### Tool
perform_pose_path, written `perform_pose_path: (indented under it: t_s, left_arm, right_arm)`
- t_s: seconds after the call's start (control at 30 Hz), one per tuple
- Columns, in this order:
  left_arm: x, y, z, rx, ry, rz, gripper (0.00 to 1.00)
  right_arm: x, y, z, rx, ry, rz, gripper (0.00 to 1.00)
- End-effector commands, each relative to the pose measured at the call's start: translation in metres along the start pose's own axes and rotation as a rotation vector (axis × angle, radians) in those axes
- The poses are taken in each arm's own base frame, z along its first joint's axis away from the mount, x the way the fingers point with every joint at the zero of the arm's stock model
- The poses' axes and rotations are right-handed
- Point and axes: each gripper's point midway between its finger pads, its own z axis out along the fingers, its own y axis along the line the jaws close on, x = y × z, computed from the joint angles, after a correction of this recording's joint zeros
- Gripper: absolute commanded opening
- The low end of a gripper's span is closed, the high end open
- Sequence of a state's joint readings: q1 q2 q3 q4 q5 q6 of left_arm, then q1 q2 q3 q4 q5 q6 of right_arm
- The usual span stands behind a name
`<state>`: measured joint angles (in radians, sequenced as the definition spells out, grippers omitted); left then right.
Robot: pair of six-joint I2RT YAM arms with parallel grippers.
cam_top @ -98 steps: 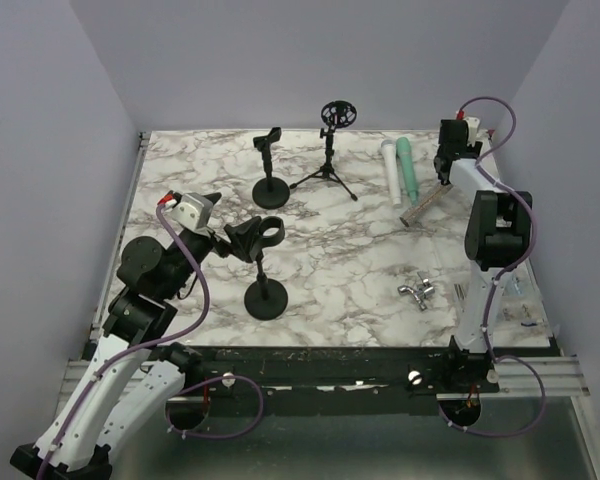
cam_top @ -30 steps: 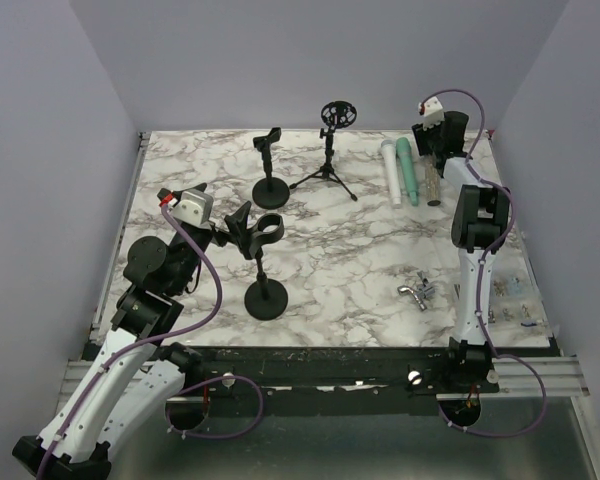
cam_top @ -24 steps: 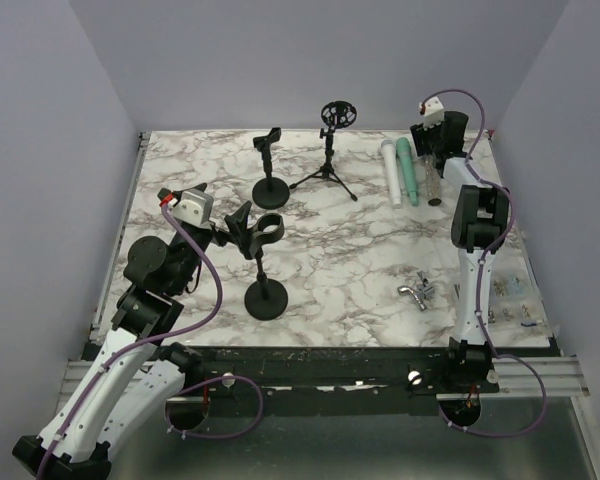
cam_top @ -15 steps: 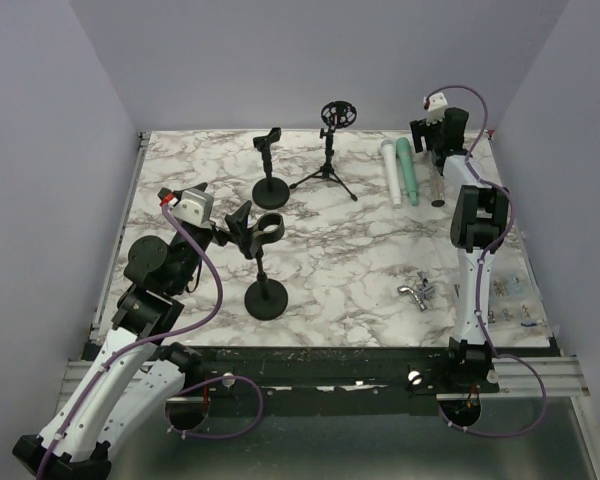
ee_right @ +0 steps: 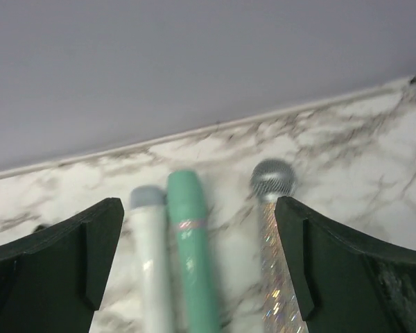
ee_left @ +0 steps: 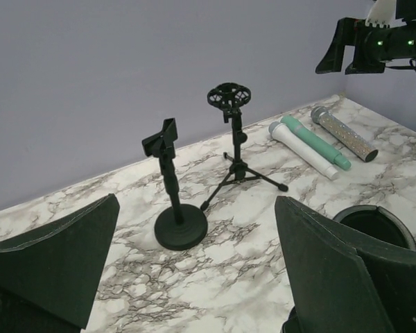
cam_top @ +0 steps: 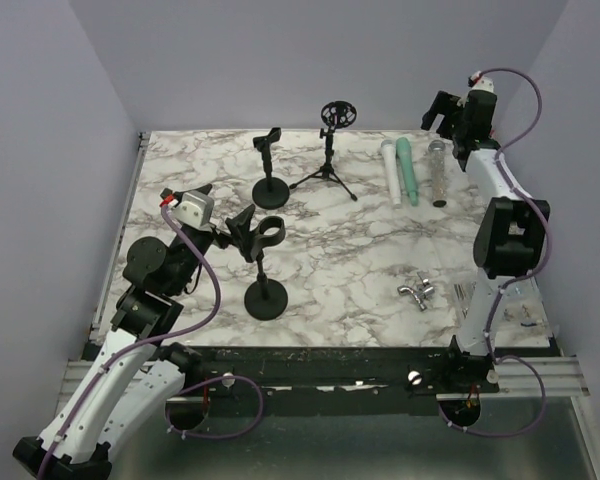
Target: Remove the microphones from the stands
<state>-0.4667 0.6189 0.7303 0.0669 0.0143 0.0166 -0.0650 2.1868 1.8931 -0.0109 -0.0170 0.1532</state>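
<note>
A glitter silver microphone (cam_top: 438, 172) lies flat on the marble table at the back right, beside a green microphone (cam_top: 408, 168) and a white one (cam_top: 391, 172). My right gripper (cam_top: 448, 114) hangs open and empty above and behind them; in the right wrist view (ee_right: 200, 208) the glitter microphone (ee_right: 277, 263) lies below the right finger. My left gripper (cam_top: 238, 228) is open and empty beside the empty ring clip (cam_top: 270, 229) of the near round-base stand (cam_top: 265, 298). The ring (ee_left: 371, 220) shows by the right finger in the left wrist view.
A second round-base stand (cam_top: 270, 190) with an empty clip and a tripod stand (cam_top: 330, 165) with an empty shock mount stand at the back centre. Small metal parts (cam_top: 418, 291) lie at the right front. Purple walls close the back and sides.
My right gripper has let go of the glitter microphone, which now lies beside the green one, and has risen back and right. The left arm has barely moved.
</note>
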Motion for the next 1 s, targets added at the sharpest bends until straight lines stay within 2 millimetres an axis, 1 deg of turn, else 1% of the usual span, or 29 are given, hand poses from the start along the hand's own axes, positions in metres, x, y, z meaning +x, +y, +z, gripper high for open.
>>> perform_pose_path:
  t_s: [0.0,0.03,0.07,0.1,0.13,0.17,0.2,0.27,0.33,0.37,0.4,0.43,0.47,0.57,0.6,0.63,0.67,0.7,0.73,0.8,0.87,0.97]
  left_arm:
    - [0.0,-0.021,-0.008,0.105,-0.004,-0.048,0.99]
    - [-0.001,-0.023,-0.01,0.115,-0.007,-0.054,0.98]
    - [-0.001,-0.025,-0.01,0.124,-0.007,-0.066,0.98]
    - [-0.002,-0.026,-0.011,0.127,-0.007,-0.082,0.98]
    - [-0.001,-0.028,-0.012,0.131,-0.007,-0.106,0.99]
    - [0.0,-0.03,-0.014,0.137,-0.001,-0.125,0.99]
    - [0.001,-0.031,-0.016,0.141,0.006,-0.139,0.99]
    - [0.004,-0.029,-0.02,0.116,0.032,-0.18,0.98]
    - [0.003,-0.029,-0.025,0.111,0.067,-0.209,0.98]
    - [-0.002,-0.03,-0.028,0.112,0.078,-0.225,0.98]
    - [-0.005,-0.03,-0.031,0.106,0.093,-0.243,0.99]
    - [-0.012,-0.029,-0.035,0.102,0.093,-0.259,0.99]
    - [-0.016,-0.03,-0.04,0.101,0.1,-0.268,0.98]
    - [-0.034,-0.027,-0.053,0.081,0.102,-0.297,0.99]
    - [-0.041,-0.024,-0.059,0.061,0.104,-0.316,0.99]
    - [-0.042,-0.022,-0.065,0.042,0.122,-0.334,0.99]
    - [-0.049,-0.02,-0.07,0.027,0.122,-0.365,0.98]
    - [-0.05,-0.02,-0.075,0.014,0.143,-0.393,0.98]
    - [-0.056,-0.021,-0.08,0.007,0.151,-0.438,0.99]
    - [-0.058,-0.025,-0.087,-0.003,0.183,-0.527,0.99]
    - [-0.054,-0.03,-0.092,-0.011,0.218,-0.623,0.99]
    - [-0.043,-0.042,-0.09,0.014,0.261,-0.722,0.98]
  right_arm:
    - [0.011,0.06,-0.063,-0.171,0.038,0.258,1.0]
    - [0.018,0.07,-0.074,-0.191,0.051,0.257,1.0]
    - [0.03,0.084,-0.086,-0.221,0.076,0.255,1.0]
    - [0.035,0.096,-0.099,-0.251,0.089,0.258,1.0]
    - [0.049,0.104,-0.11,-0.277,0.123,0.261,1.0]
    - [0.056,0.112,-0.122,-0.299,0.142,0.261,1.0]
    - [0.067,0.12,-0.133,-0.317,0.168,0.261,1.0]
    - [0.079,0.13,-0.155,-0.353,0.192,0.253,1.0]
    - [0.084,0.135,-0.175,-0.381,0.198,0.253,1.0]
    - [0.087,0.136,-0.185,-0.392,0.2,0.257,1.0]
    - [0.084,0.136,-0.194,-0.405,0.186,0.262,1.0]
    - [0.09,0.135,-0.202,-0.409,0.188,0.268,1.0]
    - [0.09,0.136,-0.209,-0.422,0.182,0.277,1.0]
    - [0.104,0.141,-0.228,-0.468,0.217,0.314,1.0]
    - [0.11,0.145,-0.234,-0.5,0.238,0.328,1.0]
    - [0.115,0.152,-0.24,-0.552,0.259,0.331,1.0]
    - [0.122,0.159,-0.247,-0.598,0.279,0.333,1.0]
    - [0.127,0.167,-0.254,-0.641,0.289,0.332,1.0]
    - [0.135,0.171,-0.26,-0.665,0.3,0.328,1.0]
    - [0.147,0.182,-0.27,-0.699,0.3,0.309,1.0]
    - [0.161,0.189,-0.276,-0.717,0.302,0.3,1.0]
    - [0.182,0.195,-0.274,-0.72,0.345,0.305,1.0]
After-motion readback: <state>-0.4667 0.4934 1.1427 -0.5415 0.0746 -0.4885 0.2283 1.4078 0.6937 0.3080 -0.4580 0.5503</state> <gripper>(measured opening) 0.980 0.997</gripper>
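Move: The glitter microphone lies just under the right hand, about 5 cm back, 2 cm to its right and 14 cm below; the green one is some 6 cm to the hand's left and 5 cm back, the white one about 11 cm left and 5 cm back. From the left hand, the empty ring clip of the near stand is roughly 5 cm back, 12 cm right and 7 cm lower. Pull the empty right gripper away from the laid-down microphones, sweeping it back about 29 cm and left over 20 cm towards the near stand, ending a little lower; roll its left side up and turn it counter-clockwise, some 30 degrees each. Meanwhile draw the left gripper back about 10 cm, then up as well, clear of the ring clip, rolling its right side up and tipping it down. Keep both wide open. ##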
